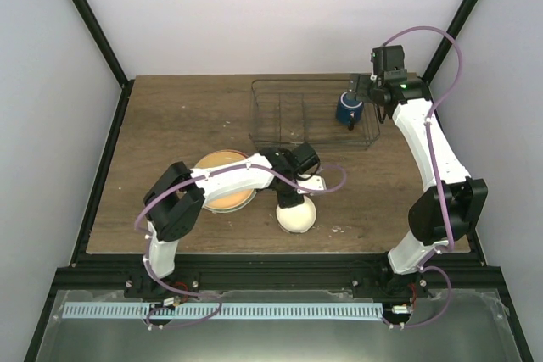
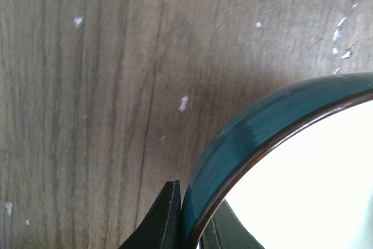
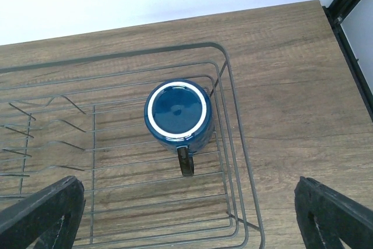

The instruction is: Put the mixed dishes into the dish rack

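Note:
My left gripper [image 1: 293,197] is shut on the rim of the small cream-white bowl [image 1: 299,216] near the table's front. In the left wrist view the gripper [image 2: 195,217] pinches the bowl [image 2: 262,126], one finger on its teal outer wall and one inside on the white. The orange-yellow plate [image 1: 222,184] lies flat to the left, partly under the left arm. The dark blue mug [image 1: 348,109] stands in the right end of the grey wire dish rack [image 1: 280,116]. My right gripper [image 1: 361,101] is open and empty above the mug [image 3: 176,112]. The floral plate is out of view.
The rack's rim [image 3: 228,86] stands close to the table's right edge, where a black frame post [image 3: 349,4] rises. White walls close in the back and sides. Upright dividers [image 3: 23,138] fill the rack's left part.

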Tool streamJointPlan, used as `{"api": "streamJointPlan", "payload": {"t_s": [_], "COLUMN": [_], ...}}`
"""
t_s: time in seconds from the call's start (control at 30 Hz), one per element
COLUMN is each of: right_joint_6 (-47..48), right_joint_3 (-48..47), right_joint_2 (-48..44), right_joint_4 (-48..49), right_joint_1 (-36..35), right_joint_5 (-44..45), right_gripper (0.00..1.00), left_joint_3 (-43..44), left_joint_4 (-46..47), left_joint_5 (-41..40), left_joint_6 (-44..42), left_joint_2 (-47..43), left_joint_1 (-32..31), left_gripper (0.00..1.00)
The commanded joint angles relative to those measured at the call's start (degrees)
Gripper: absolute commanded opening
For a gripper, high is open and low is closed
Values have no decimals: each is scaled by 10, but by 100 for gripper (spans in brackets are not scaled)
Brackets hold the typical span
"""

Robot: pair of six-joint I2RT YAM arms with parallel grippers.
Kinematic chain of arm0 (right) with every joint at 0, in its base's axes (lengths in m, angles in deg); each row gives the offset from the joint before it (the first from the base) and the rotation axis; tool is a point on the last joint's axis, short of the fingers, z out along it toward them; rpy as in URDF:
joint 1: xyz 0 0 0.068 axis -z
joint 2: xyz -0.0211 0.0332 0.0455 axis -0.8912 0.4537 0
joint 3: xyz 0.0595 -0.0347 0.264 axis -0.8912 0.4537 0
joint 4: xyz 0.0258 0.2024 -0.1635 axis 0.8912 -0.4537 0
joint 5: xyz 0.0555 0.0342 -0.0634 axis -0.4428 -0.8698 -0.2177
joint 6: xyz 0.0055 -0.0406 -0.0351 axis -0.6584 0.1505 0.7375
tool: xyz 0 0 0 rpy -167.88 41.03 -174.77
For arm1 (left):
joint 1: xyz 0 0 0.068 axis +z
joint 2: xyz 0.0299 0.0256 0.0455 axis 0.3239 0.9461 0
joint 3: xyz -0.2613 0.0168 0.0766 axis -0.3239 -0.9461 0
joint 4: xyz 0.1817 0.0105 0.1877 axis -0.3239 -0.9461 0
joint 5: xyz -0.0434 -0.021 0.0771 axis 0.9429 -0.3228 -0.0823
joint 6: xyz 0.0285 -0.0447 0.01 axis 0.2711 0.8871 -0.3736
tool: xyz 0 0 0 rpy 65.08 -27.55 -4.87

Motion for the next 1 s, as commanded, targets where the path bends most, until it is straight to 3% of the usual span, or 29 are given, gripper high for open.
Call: {"api": "streamJointPlan", "payload": {"t_s": [0.0, 0.47, 0.97], "right_joint_6": [8, 11, 12], "right_joint_3": [2, 12, 16], "right_joint_2": [-5, -11, -11], "right_joint_4": [12, 16, 18], "right_joint_1": [8, 14, 15], "right_joint_5": [-4, -20, -33], "right_gripper": [100, 100, 100], "left_joint_3": [13, 15, 44], "left_joint_4": [30, 32, 6], "left_joint_5": [-4, -18, -38], "left_joint_6": [-27, -26, -14], "left_joint_2": [7, 47, 43], "left_joint_1": [-16, -18, -18], "left_gripper": [0, 5, 46]}}
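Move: The left hand already pinches the bowl's far rim just off the table, the bowl's middle some 5 cm back, 2 cm right and 2 cm lower. The plate stack lies about 7 cm ahead and 20 cm left of that hand, the dish rack roughly 33 cm ahead and 10 cm right. From the right hand, the bowl is about 26 cm back, 24 cm left and 24 cm below. Left hand lowers the bowl about 2 cm, edging slightly right, then opens its fingers around the rim. ##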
